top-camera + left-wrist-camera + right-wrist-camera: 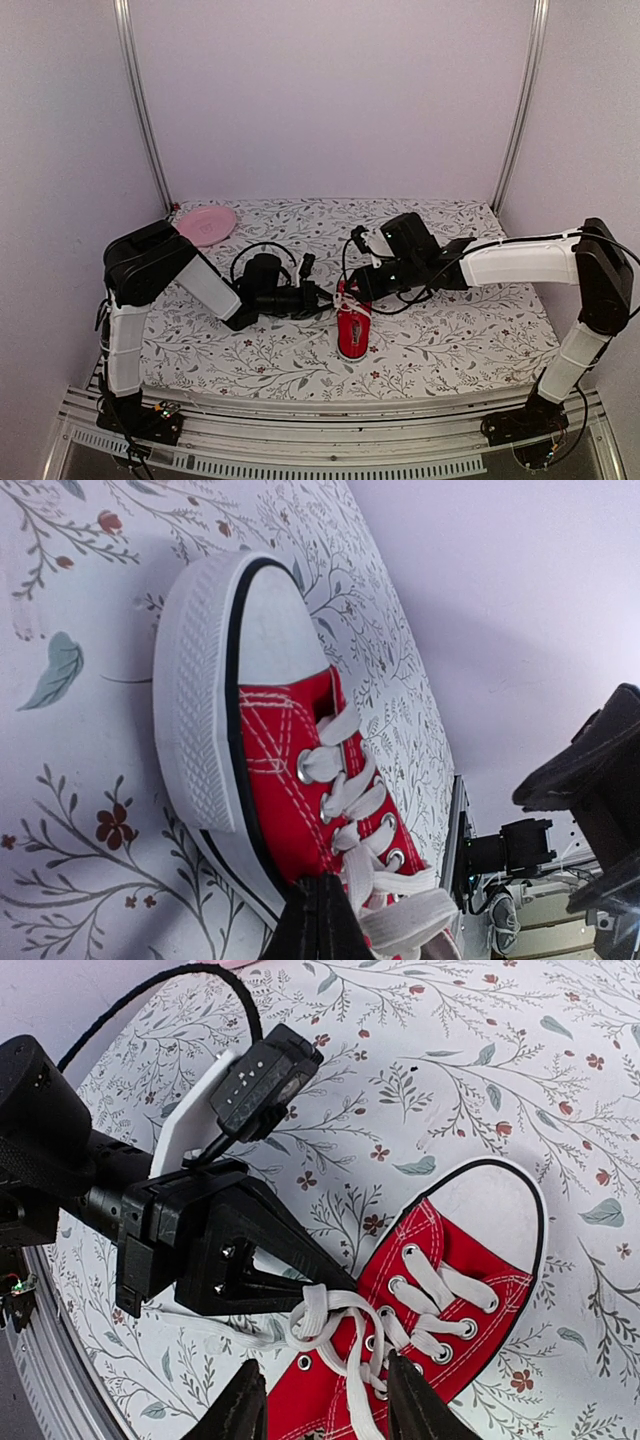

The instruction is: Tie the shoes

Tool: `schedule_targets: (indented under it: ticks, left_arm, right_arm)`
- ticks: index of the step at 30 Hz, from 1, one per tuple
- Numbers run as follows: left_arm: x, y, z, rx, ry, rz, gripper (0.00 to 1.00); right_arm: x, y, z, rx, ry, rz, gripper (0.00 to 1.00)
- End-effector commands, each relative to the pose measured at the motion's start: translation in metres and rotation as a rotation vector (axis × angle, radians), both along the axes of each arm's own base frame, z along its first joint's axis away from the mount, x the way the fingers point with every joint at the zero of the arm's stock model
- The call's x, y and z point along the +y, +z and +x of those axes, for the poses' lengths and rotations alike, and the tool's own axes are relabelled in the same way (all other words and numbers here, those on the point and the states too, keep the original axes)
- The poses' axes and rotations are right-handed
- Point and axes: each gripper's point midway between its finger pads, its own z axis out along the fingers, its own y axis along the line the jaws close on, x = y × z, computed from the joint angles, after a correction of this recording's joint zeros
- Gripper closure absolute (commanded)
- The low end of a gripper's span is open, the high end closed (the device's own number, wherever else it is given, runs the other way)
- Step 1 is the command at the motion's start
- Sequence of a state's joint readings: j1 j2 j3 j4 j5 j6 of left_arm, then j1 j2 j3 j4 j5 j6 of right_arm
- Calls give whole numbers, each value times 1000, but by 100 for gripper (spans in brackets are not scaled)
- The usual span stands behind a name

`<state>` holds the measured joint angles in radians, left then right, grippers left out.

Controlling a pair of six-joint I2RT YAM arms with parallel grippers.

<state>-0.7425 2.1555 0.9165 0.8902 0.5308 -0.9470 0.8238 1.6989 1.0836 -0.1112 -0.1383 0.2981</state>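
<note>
A small red sneaker (352, 332) with a white toe cap lies mid-table, toe toward the back edge. In the right wrist view the shoe (455, 1290) shows its white laces (345, 1312) gathered in a loose loop at its left side. My left gripper (332, 1286) is shut with its tips pinching that loop. In the left wrist view the shoe (285, 780) fills the frame and the left gripper (320, 920) is shut beside the lace (420, 915). My right gripper (327, 1408) hovers open over the shoe's tongue, a lace strand running between its fingers (240, 1410).
A pink plate (206, 224) sits at the back left corner. A black cable (262, 247) arcs above the left wrist. Both arms meet over the shoe at mid-table. White walls enclose the floral table (470, 340) on three sides.
</note>
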Motion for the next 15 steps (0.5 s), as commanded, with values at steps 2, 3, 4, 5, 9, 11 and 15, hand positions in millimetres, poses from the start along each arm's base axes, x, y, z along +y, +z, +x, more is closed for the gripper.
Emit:
schedule_targets:
  ticks: [2,3,4,5,9,11,15]
  left_arm:
    - [-10,18,-9,-45,-40,-41,100]
    - [-10,18,-9,-47,-40,-41,100]
    - [-10,18,-9,-47,-40,-41,100]
    - [-10,18,-8,-47,-39,-40,100]
    - [-10,17,-9,-47,-41,-39,100]
    - [-11,18,-9,-48,-42,-40,100]
    - [-11,19,-8,-50,-41,-40,100]
  right_arm:
    - [18,0,5,-5,52,12,54]
    - [22,-4,8,2,56,12,54]
    - [26,-6,9,7,61,15,53]
    - [29,-9,10,14,65,16,53]
    - [36,-31,9,57,84,3,52]
    - [36,-41,7,76,91,-5,52]
    - [40,-46,5,91,103,6,64]
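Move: The white lace loop, held in the left hand's shut fingertips, lies about 7 cm below the right hand, 3 cm to its left and 1 cm ahead; it is barely 1 cm to the right of the left hand, level with it. Under the right hand, the red shoe's middle is some 4 cm back, 1 cm left and 11 cm below. A loose lace tail lies on the table about 8 cm left of the right hand, 6 cm back and 12 cm below. Leftward first, then mostly straight down, the right hand sinks about 5 cm and shifts some 3 cm left towards the lace loop above the shoe, its fingers staying roughly half open to straddle it and tipping only some 5 degrees further down. The left hand holds still with its fingers shut, keeping its pinch on the lace. ##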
